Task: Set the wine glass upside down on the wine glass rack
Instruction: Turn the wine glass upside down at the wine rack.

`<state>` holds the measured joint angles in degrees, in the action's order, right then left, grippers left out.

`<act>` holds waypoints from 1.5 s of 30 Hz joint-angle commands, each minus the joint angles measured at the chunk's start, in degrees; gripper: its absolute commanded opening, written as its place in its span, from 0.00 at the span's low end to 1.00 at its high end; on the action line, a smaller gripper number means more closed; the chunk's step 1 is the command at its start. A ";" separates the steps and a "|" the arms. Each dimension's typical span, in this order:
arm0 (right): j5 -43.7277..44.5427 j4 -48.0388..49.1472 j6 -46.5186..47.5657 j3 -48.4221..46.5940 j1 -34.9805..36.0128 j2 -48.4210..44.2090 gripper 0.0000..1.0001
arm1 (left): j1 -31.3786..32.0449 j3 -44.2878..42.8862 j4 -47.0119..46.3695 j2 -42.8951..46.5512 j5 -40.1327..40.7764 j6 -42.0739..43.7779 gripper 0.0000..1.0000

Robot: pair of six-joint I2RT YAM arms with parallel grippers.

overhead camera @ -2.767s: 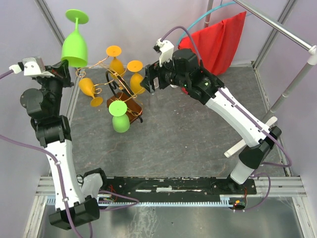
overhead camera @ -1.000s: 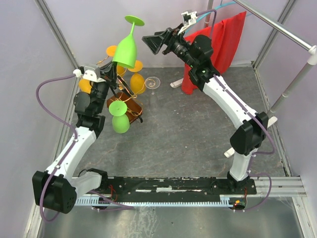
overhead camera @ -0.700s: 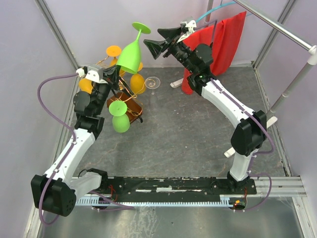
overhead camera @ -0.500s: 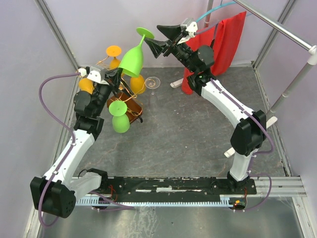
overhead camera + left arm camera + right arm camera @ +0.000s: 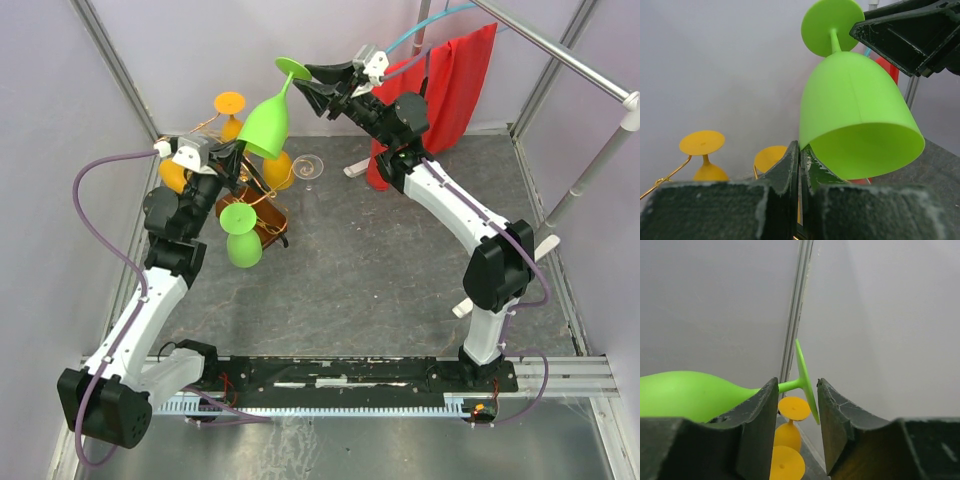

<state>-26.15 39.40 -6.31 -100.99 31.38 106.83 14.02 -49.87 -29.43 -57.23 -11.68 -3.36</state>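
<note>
The green wine glass (image 5: 266,122) hangs in the air, tilted, foot up and to the right. My left gripper (image 5: 238,153) is shut on its rim; in the left wrist view the fingers (image 5: 791,165) pinch the lip below the bowl (image 5: 855,110). My right gripper (image 5: 309,85) straddles the foot of the glass (image 5: 806,375), jaws partly open, with a gap still showing on the left side. The wine glass rack (image 5: 270,216) stands below on the table, left of centre.
Orange glasses (image 5: 231,112) and a second green glass (image 5: 241,238) hang on the rack. A clear glass (image 5: 310,166) hangs upside down on it too. A red cloth (image 5: 445,85) hangs at the back right under a metal rail (image 5: 560,52). Walls stand close behind and to the left.
My right gripper has come in from the right onto the glass's foot and its jaws have narrowed around it. My left arm tipped the glass further toward the right gripper.
</note>
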 commanded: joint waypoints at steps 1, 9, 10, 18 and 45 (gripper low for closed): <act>-1.94 0.96 2.88 -1.31 -0.22 -0.06 0.42 | 0.35 -2.02 -0.80 1.78 -1.52 2.13 0.03; -2.09 -0.33 5.05 -0.91 -0.21 -0.27 0.03 | 0.31 -2.28 0.58 2.77 -2.71 2.59 0.24; -1.85 -0.37 5.36 -0.62 -0.27 -0.48 0.01 | 0.36 -2.11 0.79 2.93 -2.74 2.67 0.27; -0.35 -1.33 6.06 -0.34 -1.57 -1.01 0.01 | 0.39 -0.62 5.58 4.58 -5.45 2.83 0.51; -8.72 -28.48 37.56 -3.02 -0.57 -10.39 0.01 | 0.28 -34.25 45.42 -6.53 -8.68 11.43 0.66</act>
<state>-32.45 17.28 21.52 -101.03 28.21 100.68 14.24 -76.95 10.46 -57.32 -15.57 4.47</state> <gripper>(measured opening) 0.016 0.659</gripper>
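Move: At the rack, the left hand still pinches the inverted green wine glass by its rim; the glass's middle lies some 5 cm ahead, 7 right and 3 above that hand. It lies about 4 cm back, 4 left and 5 below the right hand, whose half-open fingers straddle its upper end. From the left hand, the near orange glass is roughly 6 cm ahead, 6 right and 18 below; the hanging green glass is 12 back, 2 left, 24 below. Closing fully around the stem end just under the foot, the right hand takes the green glass while the left opens and frees the rim. The left backs off, dipping 5 cm and then rising about 11; the right swings forward and right with a slight drop, then comes back about 4 cm, its left-pointing fingers tipping down some 20 degrees. ##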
